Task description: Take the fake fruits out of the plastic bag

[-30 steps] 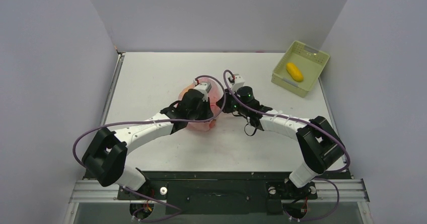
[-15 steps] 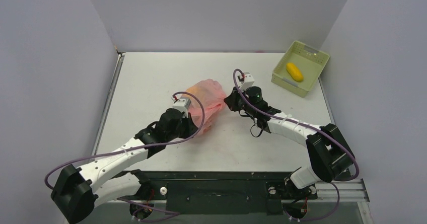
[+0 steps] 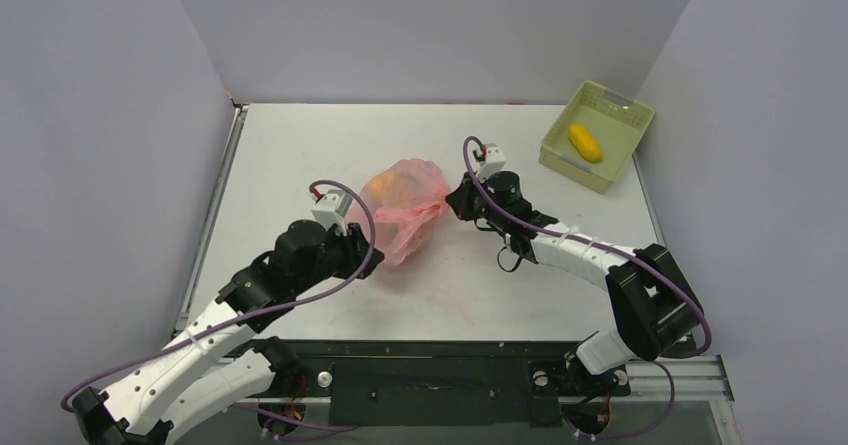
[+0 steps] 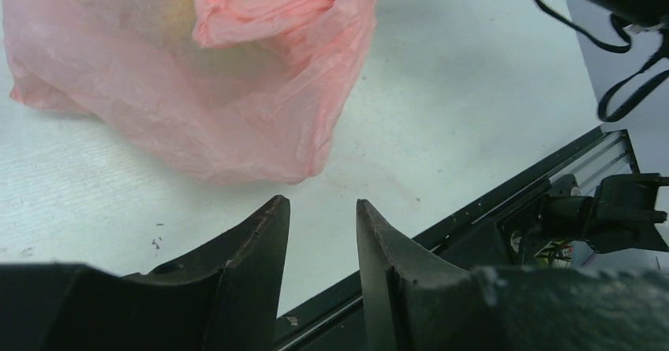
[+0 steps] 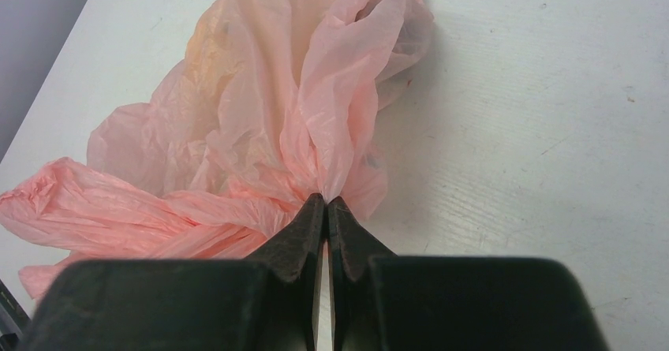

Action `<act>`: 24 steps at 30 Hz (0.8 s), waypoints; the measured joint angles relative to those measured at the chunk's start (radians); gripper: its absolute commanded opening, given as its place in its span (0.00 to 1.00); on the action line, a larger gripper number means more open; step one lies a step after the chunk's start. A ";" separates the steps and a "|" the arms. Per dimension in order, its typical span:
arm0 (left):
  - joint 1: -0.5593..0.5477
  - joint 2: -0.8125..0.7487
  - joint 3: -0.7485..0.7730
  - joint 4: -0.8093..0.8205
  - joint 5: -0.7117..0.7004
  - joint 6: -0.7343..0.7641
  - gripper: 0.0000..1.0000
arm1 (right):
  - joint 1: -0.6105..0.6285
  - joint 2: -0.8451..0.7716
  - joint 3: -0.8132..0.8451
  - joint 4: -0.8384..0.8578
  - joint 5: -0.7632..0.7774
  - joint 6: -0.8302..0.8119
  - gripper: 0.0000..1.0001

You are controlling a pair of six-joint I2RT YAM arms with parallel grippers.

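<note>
The pink plastic bag [image 3: 405,205] lies crumpled mid-table, bulging, with a yellowish tint showing through its film [image 5: 207,31]; what is inside stays hidden. My right gripper [image 3: 450,206] is at the bag's right side, jaws shut on a gathered fold of the film [image 5: 326,199]. My left gripper [image 3: 366,256] sits just off the bag's near-left corner, open with only bare table between its fingers [image 4: 319,203]; the bag [image 4: 197,75] lies just beyond its tips. One yellow-orange oval fake fruit [image 3: 585,143] rests in the basket.
A pale green slotted basket [image 3: 566,161] stands at the far right corner by the right wall. Grey walls close in the table on three sides. The black rail of the near edge [image 4: 489,201] runs close to my left gripper.
My left arm has pulled back toward the near left, off the bag, and its jaws have opened. The right gripper stays pinched on the bag, which now lies more exposed.
</note>
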 measured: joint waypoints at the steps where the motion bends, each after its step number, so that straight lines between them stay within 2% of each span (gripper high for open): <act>1: 0.000 0.024 0.035 -0.011 0.005 0.011 0.35 | 0.000 0.002 0.000 0.000 -0.002 0.000 0.00; 3: 0.000 0.084 0.113 -0.024 0.016 0.035 0.34 | 0.000 0.004 0.000 0.001 -0.005 0.000 0.00; 10: -0.005 0.442 0.443 -0.073 0.006 0.155 0.33 | 0.000 0.004 0.000 0.003 -0.024 0.004 0.00; 17: -0.091 0.721 0.677 -0.154 -0.171 0.312 0.35 | -0.003 0.004 0.000 0.008 -0.036 0.008 0.00; 24: -0.211 0.881 0.776 -0.183 -0.331 0.456 0.36 | -0.032 0.004 -0.002 0.039 -0.071 0.039 0.00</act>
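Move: The twisted bag handles lie about 12 cm ahead of the left hand, 8 cm to its right and some 7 cm lower. The right gripper, already pinching the bag's neck, stands roughly 15 cm ahead of the left hand, 15 cm to its right and 4 cm lower; the yellowish fruit in the bag is some 20 cm ahead, about 1 cm right and 14 cm below. From the right hand the handles lie around 8 cm left, 3 cm back and 2 cm down. Rightward and forward, roughly 10 cm each way, the left hand arcs in over the handles towards the right gripper, first rising about 5 cm, then sinking most of that while still sliding right. Its left side rolls up some 35 degrees, and its fingers stay about a third open. The right hand keeps its pinch on the bag's neck, nearly still. ##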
